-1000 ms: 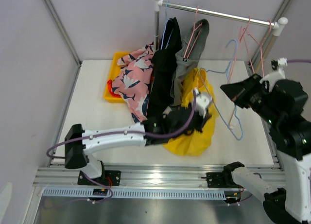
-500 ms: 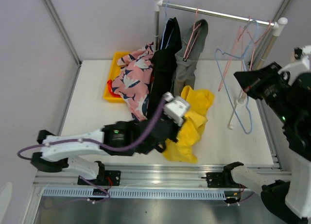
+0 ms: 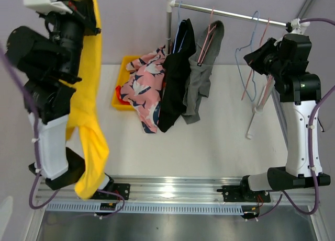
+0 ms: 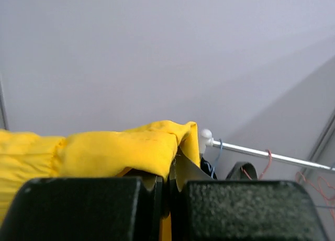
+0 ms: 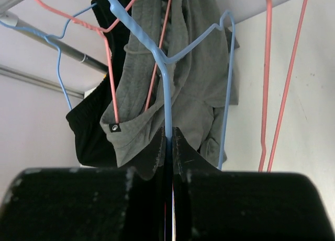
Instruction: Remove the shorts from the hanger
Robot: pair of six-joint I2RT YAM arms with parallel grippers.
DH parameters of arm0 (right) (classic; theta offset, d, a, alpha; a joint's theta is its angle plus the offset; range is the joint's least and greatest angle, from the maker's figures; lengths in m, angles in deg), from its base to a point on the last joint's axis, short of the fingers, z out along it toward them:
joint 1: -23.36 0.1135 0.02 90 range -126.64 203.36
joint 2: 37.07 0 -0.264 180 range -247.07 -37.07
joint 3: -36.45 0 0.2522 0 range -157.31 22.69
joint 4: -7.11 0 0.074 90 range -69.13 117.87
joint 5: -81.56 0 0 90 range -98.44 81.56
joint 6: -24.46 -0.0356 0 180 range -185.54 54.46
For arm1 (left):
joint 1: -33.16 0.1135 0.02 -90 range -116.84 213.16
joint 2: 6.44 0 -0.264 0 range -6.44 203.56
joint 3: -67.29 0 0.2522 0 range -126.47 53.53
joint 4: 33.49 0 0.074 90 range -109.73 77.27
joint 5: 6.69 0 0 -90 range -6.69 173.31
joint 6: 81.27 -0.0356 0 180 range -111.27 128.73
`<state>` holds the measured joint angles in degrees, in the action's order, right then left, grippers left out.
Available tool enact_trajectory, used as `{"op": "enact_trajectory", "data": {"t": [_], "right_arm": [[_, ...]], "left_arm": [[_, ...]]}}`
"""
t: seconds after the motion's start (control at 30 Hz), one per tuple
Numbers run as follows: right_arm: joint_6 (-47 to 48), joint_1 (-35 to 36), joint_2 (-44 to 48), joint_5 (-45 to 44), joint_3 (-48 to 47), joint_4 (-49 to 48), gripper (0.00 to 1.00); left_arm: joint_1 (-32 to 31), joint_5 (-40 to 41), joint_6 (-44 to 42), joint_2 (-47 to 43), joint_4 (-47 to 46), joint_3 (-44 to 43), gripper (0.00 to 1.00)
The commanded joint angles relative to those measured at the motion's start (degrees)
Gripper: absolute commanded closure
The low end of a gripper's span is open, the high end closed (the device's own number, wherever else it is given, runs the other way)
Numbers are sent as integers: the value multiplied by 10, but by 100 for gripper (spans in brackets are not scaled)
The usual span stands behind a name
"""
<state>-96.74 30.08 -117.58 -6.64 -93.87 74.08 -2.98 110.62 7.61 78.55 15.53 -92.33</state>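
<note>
My left gripper point(image 3: 84, 8) is raised high at the far left, shut on the bright yellow shorts point(image 3: 89, 131), which hang down from it in a long fold. In the left wrist view the yellow cloth point(image 4: 104, 149) bunches over the shut gripper point(image 4: 174, 170). My right gripper point(image 3: 253, 55) is up by the rail point(image 3: 230, 13), shut on an empty blue hanger point(image 3: 250, 68); the hanger's wire point(image 5: 166, 84) runs between the jaws of the right gripper point(image 5: 168, 141). Black shorts point(image 3: 175, 76) and grey shorts point(image 3: 201, 79) hang on the rail. Pink patterned shorts point(image 3: 142, 87) lie beside them.
A yellow bin point(image 3: 121, 68) sits at the back left of the white table point(image 3: 220, 147), with something orange-red point(image 3: 120, 100) in it. Pink hangers point(image 3: 265, 79) hang near my right gripper. The rack's white right post point(image 3: 261, 102) slants down to the table.
My left arm swung from low over the table up to the far left, lifting the yellow shorts off the table. My right arm carried the blue hanger back toward the rail.
</note>
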Motion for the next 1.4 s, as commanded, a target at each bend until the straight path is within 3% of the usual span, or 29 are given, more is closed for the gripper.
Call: {"op": "enact_trajectory", "data": {"t": [0.0,0.2,0.3,0.37,0.47,0.5,0.53,0.57,0.73,0.87,0.93,0.97,1.03,1.1,1.2,1.37], "right_arm": [[9,-13,28,42,37,-82,100],[11,-29,42,68,112,-124,100],[11,-30,40,78,133,-139,100],[11,-29,40,81,142,-143,100],[11,-30,47,89,153,-146,100],[11,-30,54,90,156,-147,100],[11,-30,56,90,157,-147,100],[11,-30,60,89,158,-148,100],[4,-30,56,93,129,-149,100],[2,-30,29,89,81,-145,100],[4,-30,5,83,50,-142,100],[8,-30,-3,79,38,-138,100],[11,-31,-20,71,6,-134,100],[11,-32,-45,59,-9,-137,100],[5,-36,-73,46,-17,-146,100],[-5,-36,-98,23,10,-159,100]], "left_arm": [[85,-158,-26,76,-89,24,100],[190,-317,96,197,-148,-30,97],[193,-317,76,233,-197,14,94],[194,-287,56,257,-227,34,88],[208,-242,76,300,-206,41,54],[209,-237,81,306,-199,46,19],[209,-227,85,307,-191,52,4],[210,-214,96,305,-183,60,1],[203,-229,123,256,-113,127,1],[191,-208,128,146,-87,294,1],[191,-218,137,92,-46,330,1],[190,-222,140,71,-43,414,1],[187,-245,149,-15,-86,490,1],[185,-262,154,-82,-132,640,1],[184,-283,184,-182,-177,752,1],[175,-319,179,-249,-174,811,1]]}}
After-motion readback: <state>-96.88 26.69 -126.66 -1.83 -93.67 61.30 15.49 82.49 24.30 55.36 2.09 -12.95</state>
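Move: The yellow tray, where the held yellow shorts are bound, lies about 28 cm straight ahead of the left hand and some 65 cm below it. The pink shorts are heaped in it, 27 cm ahead, 4 cm right and about 63 cm down; the black shorts hang about 18 cm ahead, 17 cm right and 36 cm lower. From the right hand the tray is roughly 21 cm ahead, 39 cm left and 43 cm below. The yellow shorts, still pinched in the left hand high up, are swung about 30 cm forward and then steeply down towards the tray, the fingers springing wide on the way to let go. Open, that hand draws back some 25 cm while sinking another 10, its wrist tipped down 40 degrees in all. The right hand keeps the blue hanger, dips, rises, then goes forward. ##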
